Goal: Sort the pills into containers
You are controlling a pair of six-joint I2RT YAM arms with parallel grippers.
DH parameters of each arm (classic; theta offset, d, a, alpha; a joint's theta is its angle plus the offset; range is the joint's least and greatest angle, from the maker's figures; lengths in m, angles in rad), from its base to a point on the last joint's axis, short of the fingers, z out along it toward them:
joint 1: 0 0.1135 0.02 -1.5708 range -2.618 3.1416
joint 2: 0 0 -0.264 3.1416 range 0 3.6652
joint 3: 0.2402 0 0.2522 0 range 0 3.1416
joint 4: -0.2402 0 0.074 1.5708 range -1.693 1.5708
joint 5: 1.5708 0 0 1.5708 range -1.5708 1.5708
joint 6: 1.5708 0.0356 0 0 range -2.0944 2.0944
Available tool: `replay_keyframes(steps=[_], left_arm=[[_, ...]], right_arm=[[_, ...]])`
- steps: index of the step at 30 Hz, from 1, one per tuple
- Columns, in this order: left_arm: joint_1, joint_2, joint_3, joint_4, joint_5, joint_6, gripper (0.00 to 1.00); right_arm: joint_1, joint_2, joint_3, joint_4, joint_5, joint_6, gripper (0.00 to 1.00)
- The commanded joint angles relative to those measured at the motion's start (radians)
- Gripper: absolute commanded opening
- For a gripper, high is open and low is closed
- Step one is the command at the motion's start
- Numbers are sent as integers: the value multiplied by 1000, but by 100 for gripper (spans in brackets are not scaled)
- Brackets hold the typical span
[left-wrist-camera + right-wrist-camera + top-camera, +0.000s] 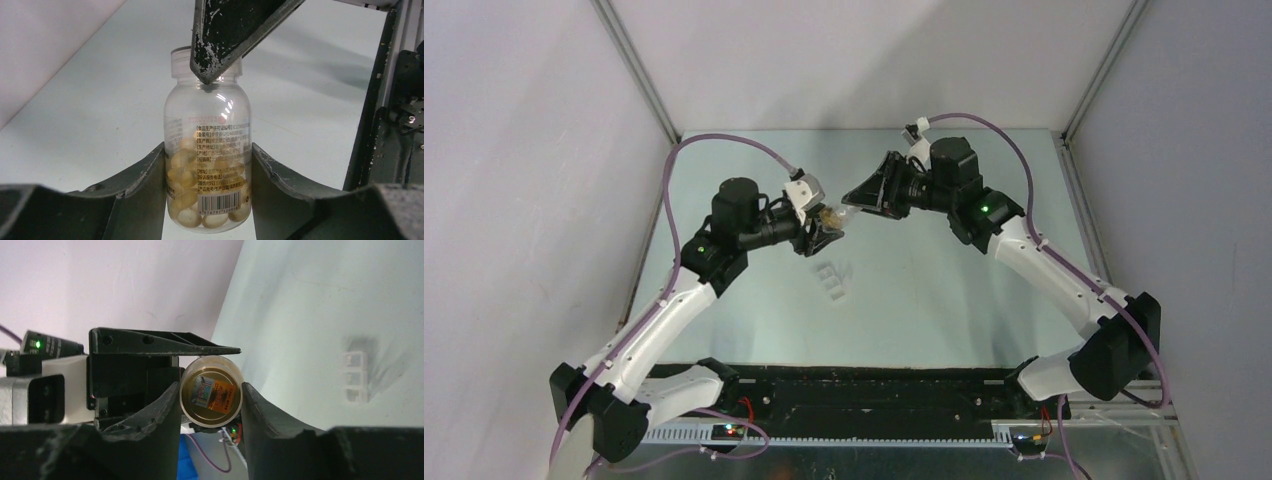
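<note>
My left gripper [207, 161] is shut on a small clear bottle [207, 120], held above the table. Pale yellowish pills [182, 162] fill the bottle's lower half. My right gripper's fingers [220, 40] reach the bottle's gold-topped clear cap from above. In the right wrist view the cap [211, 399] is seen end-on, with my right gripper [211, 395] closed against both its sides. From above, the two grippers meet at the bottle [832, 214], left gripper [822, 230] and right gripper [856, 198]. The containers [834, 278], a white joined pill box [356, 376], lie on the table below.
The pale table [944, 290] is walled by white panels on three sides. A black rail [874, 390] runs along the near edge between the arm bases. The left arm's black wrist body [130, 370] sits just behind the cap.
</note>
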Motion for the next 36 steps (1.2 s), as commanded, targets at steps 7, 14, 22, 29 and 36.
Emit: replay_keyframes(steps=[7,14,22,29,36], left_arm=[[-1,3,90,-95,266,-37,0],[-1,7,106,-100,457,-90,0],[-1,36,111,-74,670,-146,0],[-1,40,112,-95,695,-137,0],[-1,35,147,-342,595,123,0]], right_arm=[[-124,-59,-8,197,-514,-436,32],[-179,-88,-5,198,-700,-552,30],[-178,-115,42,87,-640,-657,29],[-176,-152,52,31,-565,-732,28],[-179,-89,229,-235,-640,-878,28]])
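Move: The right fingers are already shut on the pill bottle's cap, right at their pads; the bottle's middle lies about 4 cm to their left and 2 cm back. From the left hand, which grips the bottle's lower part, the cap is some 3 cm ahead, 5 cm to its right and 1 cm lower. The pill box is on the table roughly 15 cm below, about 6 cm back and 1 cm left of the left hand, 9 cm back and 6 cm left of the right. Keeping its pinch on the cap, the right hand twists about 40 degrees along its own finger line, counter-clockwise as one faces the cap, and swings to point straight left at the bottle. Meanwhile both hands carry the bottle about 7 cm back, with some rise and drift to the right, mostly early; the left keeps its grip and yaws some 25 degrees clockwise until its fingers face the right hand's. ##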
